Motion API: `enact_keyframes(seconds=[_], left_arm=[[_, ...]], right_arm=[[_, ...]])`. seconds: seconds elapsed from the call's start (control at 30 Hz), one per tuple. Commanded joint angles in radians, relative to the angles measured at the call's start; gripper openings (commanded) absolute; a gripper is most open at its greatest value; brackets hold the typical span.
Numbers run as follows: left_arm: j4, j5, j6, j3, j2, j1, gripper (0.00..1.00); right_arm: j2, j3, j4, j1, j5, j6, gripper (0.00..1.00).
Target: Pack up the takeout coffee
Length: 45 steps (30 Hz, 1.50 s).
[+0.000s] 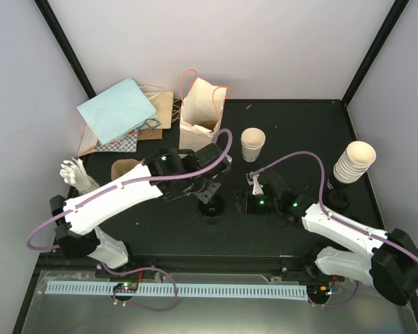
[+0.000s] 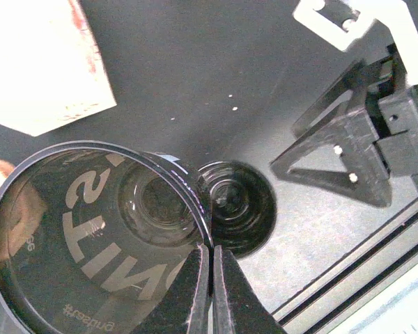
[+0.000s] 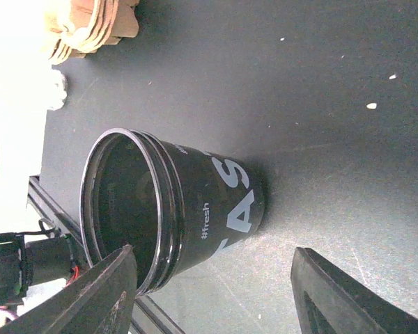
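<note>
A cream paper cup (image 1: 252,144) of the takeout coffee stands open-topped behind the grippers. My left gripper (image 2: 211,249) (image 1: 210,195) is shut, pinching the rim of a translucent black plastic cup (image 2: 97,236) with white lettering. A second dark round cup-like thing (image 2: 237,205) (image 1: 212,209) sits on the table just beyond it. My right gripper (image 3: 212,250) (image 1: 238,202) is open. In its wrist view a black lettered cup (image 3: 195,202) stands upright between and ahead of its fingers, touched by neither. I cannot tell whether it is the pinched cup.
A stack of cream cups (image 1: 354,163) stands at the right with a dark round thing (image 1: 334,200) at its foot. The printed paper bag (image 1: 202,108) with orange handles stands open at the back. Further left are a pale blue bag (image 1: 115,108) and a brown tray (image 1: 125,167).
</note>
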Motion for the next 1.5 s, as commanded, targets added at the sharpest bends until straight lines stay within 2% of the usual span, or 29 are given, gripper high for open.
enact_keyframes(seconds=[0.0,0.23,0.4,0.5,0.8,1.07,1.47], left_arm=[[-0.133,-0.114,-0.032,0.035,-0.080,0.002,0.02],[-0.191,-0.161,-0.048,-0.010,-0.150,0.034,0.02],[-0.147,-0.137,-0.054,-0.156,-0.220,0.079,0.02],[-0.111,-0.118,-0.066,-0.242,-0.280,0.106,0.02],[0.024,-0.026,-0.075,-0.464,-0.353,0.210,0.02],[0.055,-0.027,-0.077,-0.534,-0.350,0.220,0.02],[0.059,-0.057,-0.094,-0.587,-0.396,0.258,0.02]], right_arm=[[-0.011,0.064,-0.091,-0.005,0.061,-0.084,0.63],[-0.018,0.129,-0.174,-0.005,0.107,-0.153,0.63],[0.004,0.179,-0.224,-0.004,0.121,-0.208,0.64],[0.062,0.253,-0.316,0.008,0.176,-0.240,0.64],[0.209,0.455,-0.464,0.151,0.333,-0.275,0.66],[0.352,0.616,-0.604,0.240,0.469,-0.306,0.66],[0.482,0.706,-0.652,0.285,0.485,-0.317,0.66]])
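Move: The left hand already grips one dark cup, with bare table some 14 cm to its left; the drink carrier lies about 25 cm left and 16 cm ahead. The other dark cup stands about 9 cm left and 1 cm ahead of the right hand, its middle some 6 cm lower, and about 20 cm below the left hand, 2 cm left and 1 cm ahead. The stacked paper cups are about 22 cm ahead and 4 cm right of the right hand. Keeping its pinch on the dark cup's rim, the left hand carries it about 14 cm left, first slightly up, then well down towards the table, turning counter-clockwise. The right hand, fingers staying open, rises with some forward travel, then swings left and eases down over the standing cup's right rim, tipping its fingers some 35 degrees more downward. ##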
